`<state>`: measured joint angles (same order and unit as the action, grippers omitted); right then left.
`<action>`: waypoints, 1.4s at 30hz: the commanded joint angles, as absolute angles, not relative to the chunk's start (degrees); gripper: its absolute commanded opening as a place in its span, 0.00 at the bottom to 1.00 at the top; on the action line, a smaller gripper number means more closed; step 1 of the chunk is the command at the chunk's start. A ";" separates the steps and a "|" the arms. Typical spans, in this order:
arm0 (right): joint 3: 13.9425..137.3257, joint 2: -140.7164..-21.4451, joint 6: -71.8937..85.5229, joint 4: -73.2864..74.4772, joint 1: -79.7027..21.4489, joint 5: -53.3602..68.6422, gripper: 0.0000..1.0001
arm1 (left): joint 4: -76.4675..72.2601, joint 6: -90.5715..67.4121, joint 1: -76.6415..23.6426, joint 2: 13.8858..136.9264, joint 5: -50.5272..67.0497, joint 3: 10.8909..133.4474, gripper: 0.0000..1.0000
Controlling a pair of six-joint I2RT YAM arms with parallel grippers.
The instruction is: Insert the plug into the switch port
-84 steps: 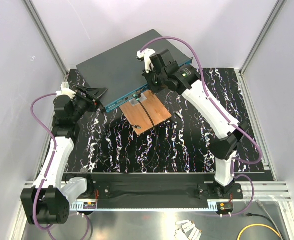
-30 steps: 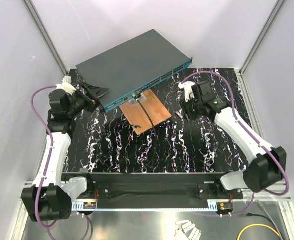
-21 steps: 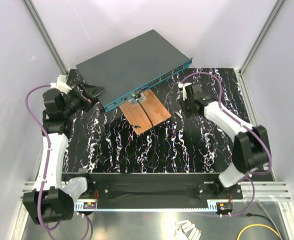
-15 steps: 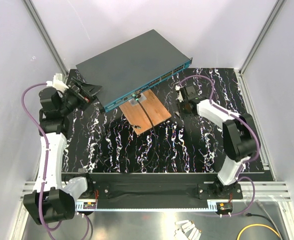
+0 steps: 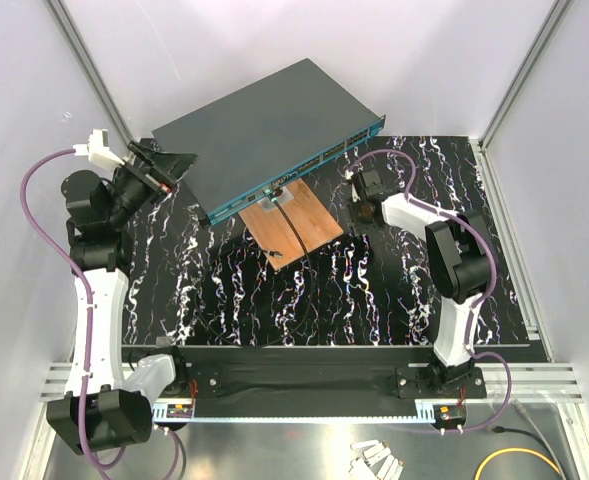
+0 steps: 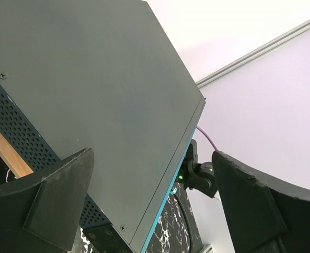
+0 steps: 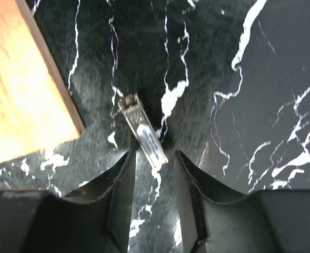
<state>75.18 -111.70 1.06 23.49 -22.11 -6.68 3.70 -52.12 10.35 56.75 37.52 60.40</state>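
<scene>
The switch [image 5: 264, 125], a flat dark grey box with a teal front edge, lies slantwise at the back of the mat. The plug [image 7: 144, 137], a small silver metal piece, lies flat on the black marble mat right of the brown board. My right gripper [image 7: 153, 158] points down over it, open, with the plug's near end between the fingertips and touching neither. In the top view the right gripper [image 5: 358, 215] hides the plug. My left gripper [image 5: 172, 168] hangs wide open and empty beside the switch's left corner. The switch's top [image 6: 91, 95] shows beyond the left gripper [image 6: 152, 197].
A copper-brown board [image 5: 294, 225] with a thin black cable across it lies against the switch's front edge; its corner [image 7: 23, 89] is left of the plug. The enclosure's white walls stand close on the left, back and right. Purple cables loop over both arms.
My right gripper has moved right and down over the plug, its arm folding back. My left gripper has opened wider and drawn up and left, away from the switch's corner.
</scene>
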 commanded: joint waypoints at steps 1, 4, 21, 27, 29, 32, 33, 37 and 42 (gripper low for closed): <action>78.75 -113.55 0.26 22.15 -21.97 -8.79 0.41 | 0.18 -52.29 10.37 56.78 39.20 62.40 0.99; 79.63 -114.43 -1.76 22.59 -22.06 -8.18 0.40 | -0.96 -52.38 10.37 56.95 39.20 62.40 0.99; 73.14 -106.19 -3.61 30.58 -21.97 -0.09 0.00 | 1.84 -47.73 10.37 57.13 40.34 65.48 0.98; 75.84 -91.16 -0.36 34.97 -21.18 12.38 0.00 | -2.17 -47.90 10.37 56.95 42.10 66.62 0.95; 79.52 -87.29 2.45 36.73 -20.92 16.42 0.00 | -3.95 -47.99 10.37 56.69 42.62 66.97 0.93; 82.78 -82.63 7.10 35.43 -20.66 20.38 0.00 | -6.24 -46.06 9.58 56.43 43.33 67.76 0.91; 84.27 -81.49 8.69 34.20 -20.74 21.26 0.00 | -5.63 -42.92 8.36 56.34 43.07 68.55 0.90; 86.74 -77.17 19.73 25.42 -20.74 27.32 0.00 | -1.33 -31.05 0.28 55.72 38.43 70.13 0.84; 90.26 -77.52 30.83 15.93 -20.74 32.15 0.00 | 5.69 -15.87 -13.85 58.00 32.00 73.03 0.72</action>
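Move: The loose metal plug I'm after lies about 3 cm ahead of my right hand, 1 cm to its left and 1 cm below it. The wooden board's middle is some 17 cm to this hand's left and 2 cm ahead, 2 cm below. The middle of the switch's front is roughly 16 cm left, 7 cm ahead and 13 cm above. From my left hand the plug is about 12 cm ahead, 30 cm right and 37 cm down. I ease my right hand about 1.5 cm forward and slightly down, pinch the plug by its near end, draw back low by some 5 cm, then lift fast by about 37 cm, drifting left and swinging the fingers from pointing down towards level and leftward. Late on, my left hand goes right, up and slightly back towards the plug, its fingers narrowing somewhat. ##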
